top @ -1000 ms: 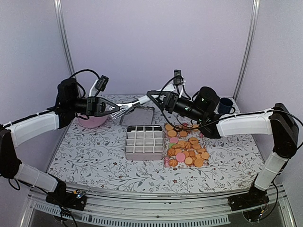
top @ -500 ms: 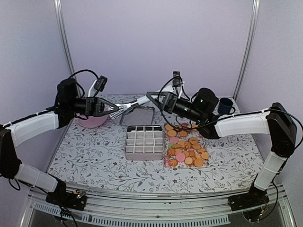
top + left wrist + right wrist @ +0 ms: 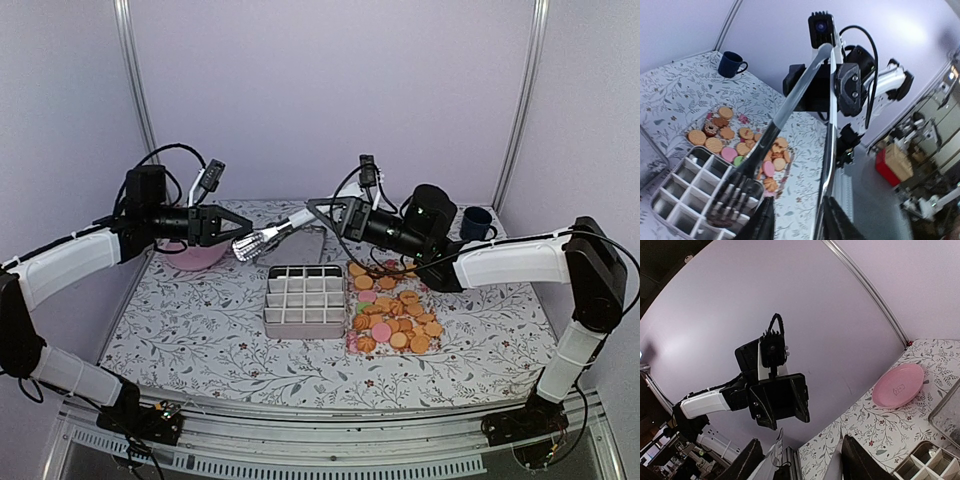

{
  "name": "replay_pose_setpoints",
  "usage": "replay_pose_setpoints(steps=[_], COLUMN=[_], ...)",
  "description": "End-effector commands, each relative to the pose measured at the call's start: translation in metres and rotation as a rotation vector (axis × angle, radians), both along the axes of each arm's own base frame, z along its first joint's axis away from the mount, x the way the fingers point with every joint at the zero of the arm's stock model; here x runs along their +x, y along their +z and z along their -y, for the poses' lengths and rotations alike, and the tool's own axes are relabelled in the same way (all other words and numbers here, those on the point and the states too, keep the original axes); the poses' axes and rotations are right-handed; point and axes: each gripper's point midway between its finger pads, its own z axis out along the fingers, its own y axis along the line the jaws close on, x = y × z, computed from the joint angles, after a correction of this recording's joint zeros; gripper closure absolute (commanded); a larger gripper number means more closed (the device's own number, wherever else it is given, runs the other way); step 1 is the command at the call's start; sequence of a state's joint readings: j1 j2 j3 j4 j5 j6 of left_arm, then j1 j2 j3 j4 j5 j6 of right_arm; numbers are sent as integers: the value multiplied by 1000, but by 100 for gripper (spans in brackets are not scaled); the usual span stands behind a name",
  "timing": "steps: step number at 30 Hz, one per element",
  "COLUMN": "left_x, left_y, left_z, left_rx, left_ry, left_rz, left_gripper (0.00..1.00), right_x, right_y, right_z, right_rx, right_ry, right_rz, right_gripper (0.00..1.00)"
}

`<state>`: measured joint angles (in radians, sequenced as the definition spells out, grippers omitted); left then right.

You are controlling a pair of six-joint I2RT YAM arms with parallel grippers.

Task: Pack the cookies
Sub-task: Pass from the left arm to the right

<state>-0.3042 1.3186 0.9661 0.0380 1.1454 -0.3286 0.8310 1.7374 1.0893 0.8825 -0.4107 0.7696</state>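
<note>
The cookies lie in a heap right of the white compartment box; they also show in the left wrist view as cookies beside the box. Metal tongs hang in the air above the box's far edge. My right gripper is closing on their handle end, whose arms run between its fingers. My left gripper stands open just left of the tongs' head. In its own view the tongs pass its fingers without being pinched.
A pink plate sits at the back left under the left arm. A metal lid lies behind the box. A dark blue mug stands at the back right.
My left gripper has opened and let go of the tongs, drawing back a little to the left. The right gripper is closing on the handle; the tongs' head sags slightly.
</note>
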Motion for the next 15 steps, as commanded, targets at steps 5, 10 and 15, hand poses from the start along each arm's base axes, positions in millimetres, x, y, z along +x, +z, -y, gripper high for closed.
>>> replay_pose_setpoints(steps=[5, 10, 15], left_x=[26, 30, 33], left_y=[-13, -27, -48], left_z=[-27, -47, -66], left_rx=[115, 227, 385], left_ry=[143, 189, 241], left_rz=[67, 103, 172], left_gripper=[2, 1, 1], right_x=[16, 31, 42], right_y=[7, 9, 6], right_z=[28, 65, 100], right_rx=[-27, -95, -232], right_ry=[-72, -179, -321], right_rz=[4, 25, 75], right_gripper=[49, 51, 51])
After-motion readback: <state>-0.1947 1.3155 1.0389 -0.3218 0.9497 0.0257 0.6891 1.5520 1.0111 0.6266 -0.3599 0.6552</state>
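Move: The left fingers, already starting to open, are at the blade end of the tongs, whose middle lies about 14 cm to their right and 2 cm higher, about level fore and aft; the sectioned box is 11 cm right, 7 ahead and 27 below. The right hand already grips the handle; from it the cookies lie roughly 14 cm right, 4 ahead and 31 below, the sectioned box 8 cm left, 5 ahead and 30 below. The left fingers let go of the tongs' blade end, spreading wide as that hand backs off left, forward and down, about 5 cm leftward, turning nearly 20 degrees. The right hand keeps its grip on the handle and carries the tongs some 7 cm right and 4 forward, towards the cookies' side, dipping about 2 cm before rising again and swinging slightly clockwise. ##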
